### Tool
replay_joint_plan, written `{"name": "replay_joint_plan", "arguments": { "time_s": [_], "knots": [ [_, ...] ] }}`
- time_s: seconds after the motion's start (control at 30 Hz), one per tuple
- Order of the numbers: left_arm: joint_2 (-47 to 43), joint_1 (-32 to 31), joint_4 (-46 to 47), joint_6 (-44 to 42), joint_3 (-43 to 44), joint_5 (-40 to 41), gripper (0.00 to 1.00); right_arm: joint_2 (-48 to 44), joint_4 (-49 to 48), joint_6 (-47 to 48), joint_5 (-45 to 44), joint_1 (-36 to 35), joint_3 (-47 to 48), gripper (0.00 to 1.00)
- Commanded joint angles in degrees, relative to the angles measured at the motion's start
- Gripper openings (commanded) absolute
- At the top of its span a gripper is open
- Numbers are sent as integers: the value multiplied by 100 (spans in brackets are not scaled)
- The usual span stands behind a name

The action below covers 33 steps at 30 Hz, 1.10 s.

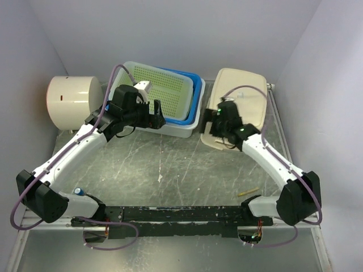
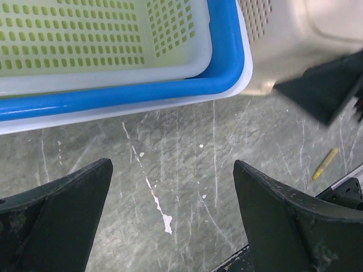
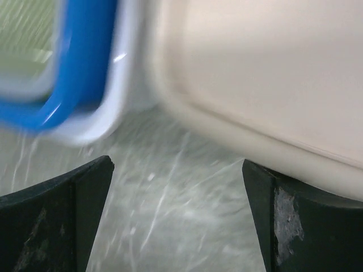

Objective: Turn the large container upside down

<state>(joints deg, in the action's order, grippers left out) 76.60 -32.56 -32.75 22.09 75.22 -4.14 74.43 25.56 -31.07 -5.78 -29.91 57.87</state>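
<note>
The large beige container lies at the back right with its flat bottom facing up, its near edge on the table; it also shows in the left wrist view and the right wrist view. My right gripper is open at its left near corner, nothing between the fingers, and the right fingertip sits just under the container's rim. My left gripper hovers open over bare table, just in front of the stacked baskets.
A yellow-green perforated basket is nested in a blue one and a white one, left of the beige container. A white cylinder lies at the far left. A small yellow stick rests near the right arm's base.
</note>
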Motion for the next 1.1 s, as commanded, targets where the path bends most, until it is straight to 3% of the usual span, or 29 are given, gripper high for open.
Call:
{"name": "replay_joint_plan", "arguments": {
  "time_s": [0.0,0.2,0.33,0.47,0.67,0.87,1.07],
  "knots": [
    [-141,29,33,-18,-33,-62,100,40,-410,-134,-536,1206,161,100],
    [-229,29,117,-83,-116,-139,100,-25,-704,-77,263,1022,678,97],
    [-203,28,118,-80,-38,-146,100,386,-760,40,-41,282,1289,97],
    [-238,28,158,-22,-69,-206,99,1138,-1088,133,-41,38,1739,97],
    [-253,25,120,59,-139,-276,100,2352,-119,-116,-582,604,2816,98],
    [-137,28,-67,110,-81,-300,100,1774,-637,-185,-658,1407,2037,99],
    [-32,28,62,-24,9,-474,100,1691,-467,242,-336,1584,2215,99]
  ]
}}
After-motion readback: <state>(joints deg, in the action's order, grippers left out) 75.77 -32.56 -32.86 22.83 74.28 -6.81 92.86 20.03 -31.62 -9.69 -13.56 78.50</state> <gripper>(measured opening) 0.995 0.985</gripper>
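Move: The large container, already bottom-up, has its middle about 13 cm to the right hand's right and 5 cm farther out, slightly below it. Left of that hand are the stacked tubs: the blue tub some 19 cm left and 6 cm out, with the green basket inside it 23 cm left and 9 cm out. From the idle left hand, the container is roughly 31 cm right, 5 cm ahead and 12 cm below. Right hand sweeps 8 cm right against the large container, swings up-left, then 10 cm forward and right again. ##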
